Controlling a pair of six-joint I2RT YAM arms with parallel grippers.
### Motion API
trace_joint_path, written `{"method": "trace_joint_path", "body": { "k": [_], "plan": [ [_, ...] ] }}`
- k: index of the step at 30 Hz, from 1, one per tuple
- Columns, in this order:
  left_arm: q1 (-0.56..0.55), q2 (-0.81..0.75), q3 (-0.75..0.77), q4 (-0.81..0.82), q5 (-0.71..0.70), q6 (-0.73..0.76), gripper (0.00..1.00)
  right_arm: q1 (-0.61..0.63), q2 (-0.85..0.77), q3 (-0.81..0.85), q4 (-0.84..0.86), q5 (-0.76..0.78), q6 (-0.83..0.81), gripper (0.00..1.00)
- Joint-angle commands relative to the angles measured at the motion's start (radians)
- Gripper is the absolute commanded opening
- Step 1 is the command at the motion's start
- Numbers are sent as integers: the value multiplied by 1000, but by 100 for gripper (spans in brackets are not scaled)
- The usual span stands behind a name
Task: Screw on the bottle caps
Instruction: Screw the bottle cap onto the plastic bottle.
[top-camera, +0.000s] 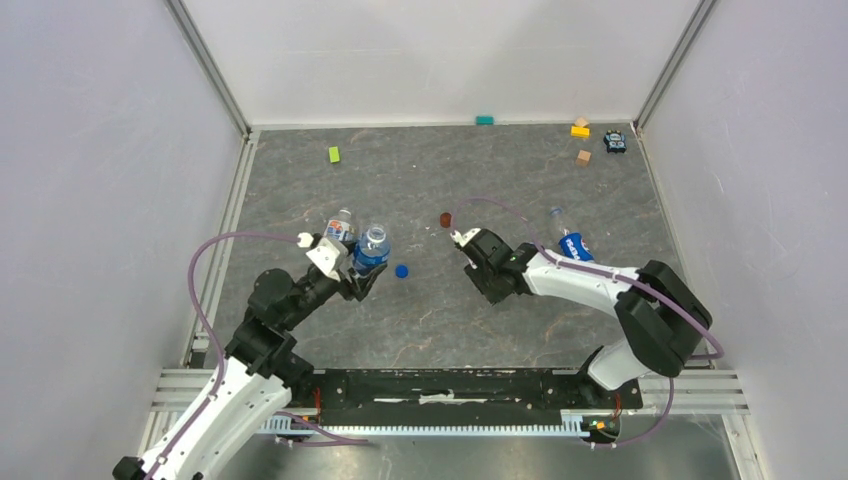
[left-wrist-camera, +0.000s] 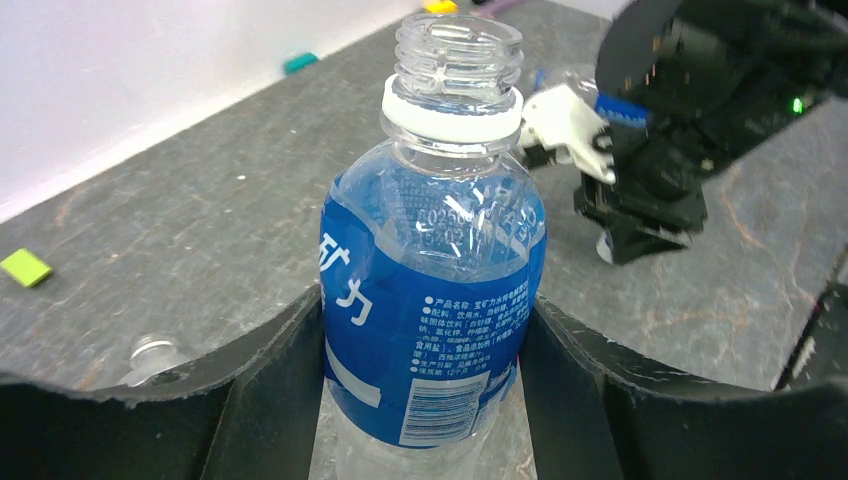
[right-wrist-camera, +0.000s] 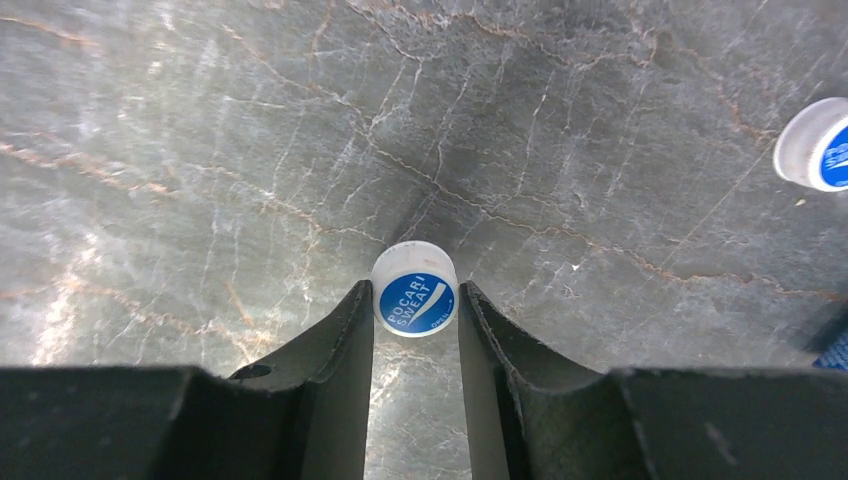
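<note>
My left gripper (top-camera: 368, 268) is shut on an upright clear bottle (left-wrist-camera: 432, 290) with a blue label, and the bottle's threaded neck (left-wrist-camera: 458, 50) is bare. A second bottle (top-camera: 341, 226) lies just behind it. A third bottle (top-camera: 570, 240) lies beside my right arm. My right gripper (right-wrist-camera: 415, 300) points down at the table, with its fingertips against both sides of a white bottle cap (right-wrist-camera: 414, 288) with a blue top that rests on the surface. Another whitish-blue cap (right-wrist-camera: 815, 145) lies further off. A solid blue cap (top-camera: 401, 271) sits between the two arms.
A dark red-brown disc (top-camera: 445, 219) lies near the right gripper (top-camera: 488, 285). Towards the back wall sit a green block (top-camera: 334, 154), a teal block (top-camera: 484, 120), a yellow block (top-camera: 580, 129), a tan block (top-camera: 583, 157) and a small dark toy (top-camera: 614, 142).
</note>
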Motion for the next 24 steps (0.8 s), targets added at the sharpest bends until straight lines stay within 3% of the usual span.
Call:
{"method": "trace_joint_path", "body": {
  "k": [1, 10, 18, 24],
  "plan": [
    [-3, 77, 59, -19, 141, 108, 22, 3, -120, 54, -2, -44, -56, 9],
    [-3, 226, 126, -64, 364, 227, 8, 4, -372, 65, 80, -196, -210, 7],
    [-8, 315, 188, -80, 489, 262, 2, 4, -471, 133, 106, -405, -379, 0],
    [-42, 351, 207, -134, 470, 335, 2, 4, -522, 174, 136, -509, -458, 0]
  ]
}}
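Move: The plastic bottle stays upright in the left gripper. From the right fingers, already shut on the white cap at the table, its middle lies about 24 cm left, 1 cm back and 22 cm up. From the left hand, that white cap is some 24 cm right, 1 cm ahead and 22 cm below. The blue cap lies about 19 cm left and 6 cm ahead of the right hand, the second white cap 10 cm right and 11 cm ahead. Lift the right gripper about 20 cm off the table with the white cap still pinched, swinging it some 7 cm left towards the bottle while the wrist rolls left side up, raises its fingertips and turns counter-clockwise. Meanwhile carry the gripped bottle right to meet it, sinking slightly and easing back, turning it clockwise; keep both grips. ##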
